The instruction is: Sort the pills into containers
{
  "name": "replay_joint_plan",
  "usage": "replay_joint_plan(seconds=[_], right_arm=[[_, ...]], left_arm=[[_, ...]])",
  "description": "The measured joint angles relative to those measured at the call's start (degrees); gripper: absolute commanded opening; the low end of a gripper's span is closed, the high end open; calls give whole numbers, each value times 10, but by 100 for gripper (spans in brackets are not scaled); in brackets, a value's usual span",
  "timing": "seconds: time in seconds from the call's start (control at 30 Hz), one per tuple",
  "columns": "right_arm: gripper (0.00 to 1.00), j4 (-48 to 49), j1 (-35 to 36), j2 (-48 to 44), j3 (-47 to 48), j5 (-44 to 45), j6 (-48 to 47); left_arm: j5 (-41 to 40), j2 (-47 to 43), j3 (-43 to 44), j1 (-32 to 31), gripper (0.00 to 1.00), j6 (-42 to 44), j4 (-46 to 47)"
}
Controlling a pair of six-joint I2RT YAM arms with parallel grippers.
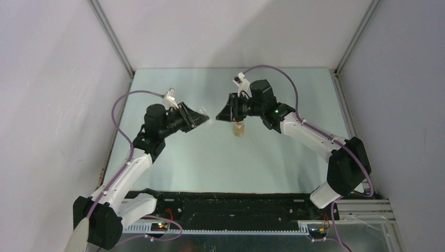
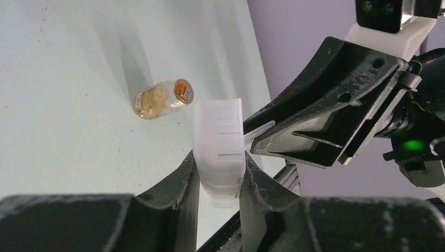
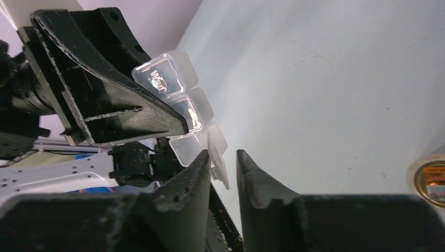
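Observation:
The containers are one white translucent pill box (image 2: 218,142) of joined compartments, held off the table with my left gripper (image 2: 219,157) shut on its lower end. In the right wrist view the box (image 3: 173,84) shows clear lids, and one open lid flap (image 3: 218,157) hangs between the fingers of my right gripper (image 3: 223,155). The flap rests against one finger with a gap to the other, so the jaws stand narrowly open. From above, both grippers (image 1: 202,118) (image 1: 223,115) meet mid-table. No loose pills show.
A small clear bottle (image 1: 239,128) with orange-tan contents stands upright on the pale table just below the right gripper, its bottle cap (image 2: 183,90) facing up. Grey walls enclose the table on three sides.

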Motion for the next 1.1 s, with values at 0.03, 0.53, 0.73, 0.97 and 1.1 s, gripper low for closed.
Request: replay_joint_plan(seconds=[0.03, 0.53, 0.73, 0.97, 1.1], right_arm=[[18, 5, -1, 1, 0, -5, 3], [0, -24, 14, 5, -1, 27, 14], [0, -88, 54, 18, -1, 97, 1], [5, -128, 96, 88, -12, 146, 1], [7, -132, 107, 115, -17, 163, 3]], left_arm=[[0, -2, 0, 0, 3, 0, 2], [-64, -45, -1, 5, 99, 23, -44], [-176, -103, 7, 9, 99, 50, -116], [-268, -146, 7, 10, 100, 66, -149], [-281, -146, 7, 11, 99, 66, -160]])
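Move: The pill organizer is still in the left fingertips, its middle about 2 cm ahead and 1 cm right of the left hand point, at its height. From the right hand it lies some 5 cm left and 1 cm ahead, level, with its raised clear lid reaching between the half-open fingers. The pill bottle stands on the table about 9 cm ahead, 10 cm right and 20 cm below the right hand. The right fingers first close on the organizer's raised lid and pinch it, then the left fingers spread wide and let go, and that hand draws off about 9 cm to the left, swinging some 25 degrees counter-clockwise. Keeping its pinch, the right hand carries the organizer down about 15 cm towards the table and some 5 cm back, its fingers tipping from nearly level to point more steeply down. ##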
